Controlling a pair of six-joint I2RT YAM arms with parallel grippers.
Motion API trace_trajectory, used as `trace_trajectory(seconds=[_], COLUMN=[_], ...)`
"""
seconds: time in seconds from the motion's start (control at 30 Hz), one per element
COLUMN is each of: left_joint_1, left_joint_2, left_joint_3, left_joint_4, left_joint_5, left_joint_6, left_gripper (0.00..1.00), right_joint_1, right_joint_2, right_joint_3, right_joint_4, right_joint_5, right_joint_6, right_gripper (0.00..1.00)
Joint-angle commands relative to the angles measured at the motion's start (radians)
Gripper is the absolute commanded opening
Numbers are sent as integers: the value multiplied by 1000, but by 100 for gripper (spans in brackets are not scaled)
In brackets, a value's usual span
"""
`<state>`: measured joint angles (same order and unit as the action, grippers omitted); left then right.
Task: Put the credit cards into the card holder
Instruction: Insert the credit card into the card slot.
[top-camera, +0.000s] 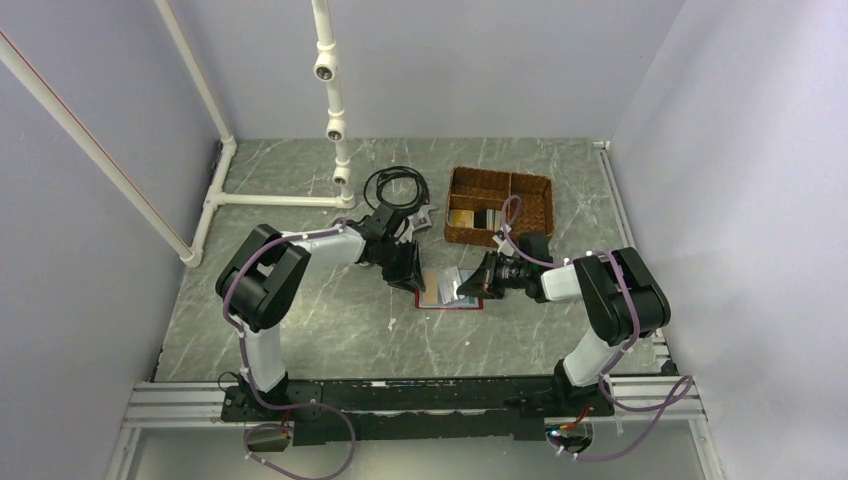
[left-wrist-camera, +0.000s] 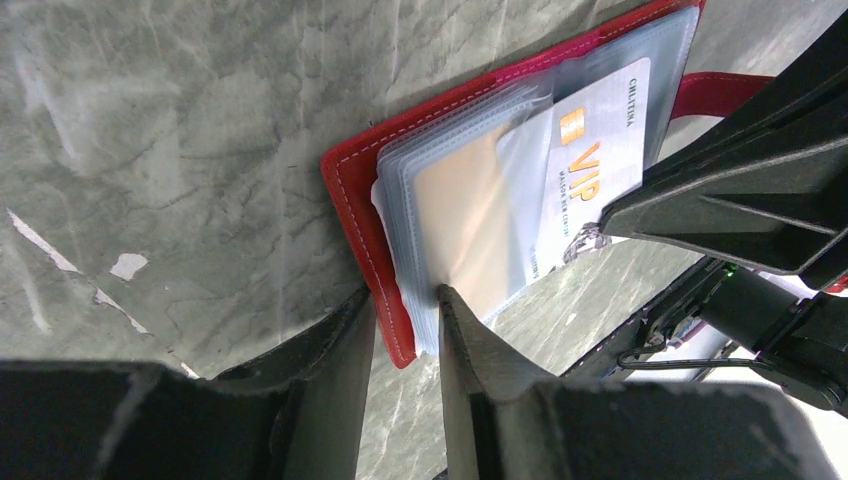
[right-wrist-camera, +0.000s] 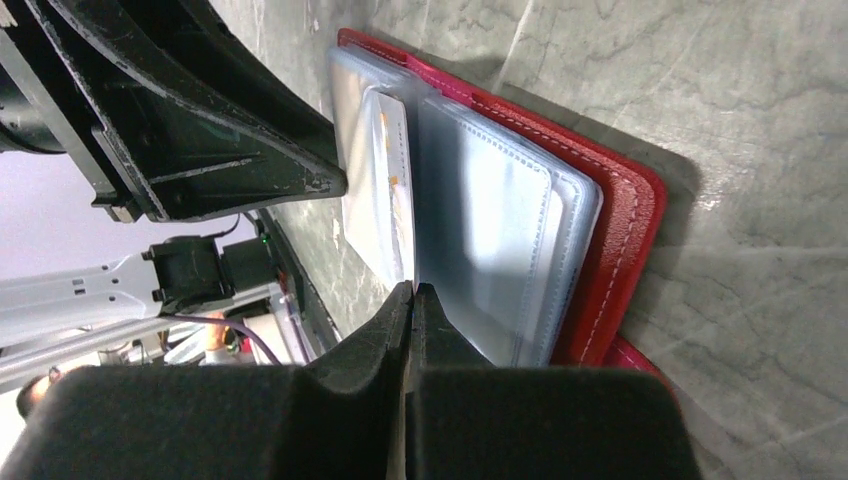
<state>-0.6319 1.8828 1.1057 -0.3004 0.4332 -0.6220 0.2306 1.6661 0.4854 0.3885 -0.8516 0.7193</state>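
Note:
The card holder (top-camera: 447, 299) lies open on the table, red with clear sleeves (left-wrist-camera: 455, 215). A tan card (left-wrist-camera: 465, 205) sits in one sleeve. My left gripper (left-wrist-camera: 405, 295) is at the holder's left edge, one finger against the red cover (left-wrist-camera: 350, 200), the other on the sleeve stack. My right gripper (right-wrist-camera: 412, 288) is shut on the end of a white credit card (right-wrist-camera: 388, 180) marked VIP (left-wrist-camera: 590, 160). That card lies partway in among the sleeves. In the top view the left gripper (top-camera: 408, 272) and right gripper (top-camera: 478, 283) face each other across the holder.
A brown wicker divided basket (top-camera: 540, 190) with more cards (top-camera: 470, 215) stands behind the holder. A coiled black cable (top-camera: 395, 185) lies at the back. A white pipe frame (top-camera: 335, 130) rises at the back left. Walls close in both sides.

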Motion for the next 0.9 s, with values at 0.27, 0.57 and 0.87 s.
trace_trajectory(seconds=[0.27, 0.57, 0.87], left_joint_1=[-38, -37, -37], left_joint_2=[55, 52, 66], left_joint_3=[-45, -41, -19], left_joint_4=[-16, -32, -29], left_joint_5=[-69, -85, -65], left_joint_6=[9, 25, 34], left_gripper=[33, 34, 33], right_joint_1=[125, 125, 180], right_joint_2=[-27, -124, -16], right_joint_3=[11, 118, 178], right_joint_4=[78, -231, -92], right_joint_5=[196, 290, 178], right_joint_6=[37, -277, -233], right_gripper=[9, 36, 41])
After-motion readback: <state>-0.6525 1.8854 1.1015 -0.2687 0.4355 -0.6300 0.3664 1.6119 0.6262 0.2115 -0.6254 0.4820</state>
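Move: The card slot, the tan-backed clear pocket on the card holder's left page, lies about 6 cm left of the right hand, 1 cm farther out and 2 cm below; the hand already grips the white VIP card. The basket stands some 20 cm ahead and 7 cm right, the wrench about 13 cm ahead and 13 cm left. From the left hand, at the holder's left edge, the slot is about 3 cm right, 1 cm ahead and 1 cm lower. Still pinching the white card, the right hand pushes it about 2 cm left and slightly down into the pocket, then opens its fingers and lets go. It then moves forward nearly 3 cm and up about 1.5 cm, tipping the fingers more steeply down and rolling some 20 degrees overall. The left fingers keep their hold on the holder's left edge, drifting about 1 cm right. ##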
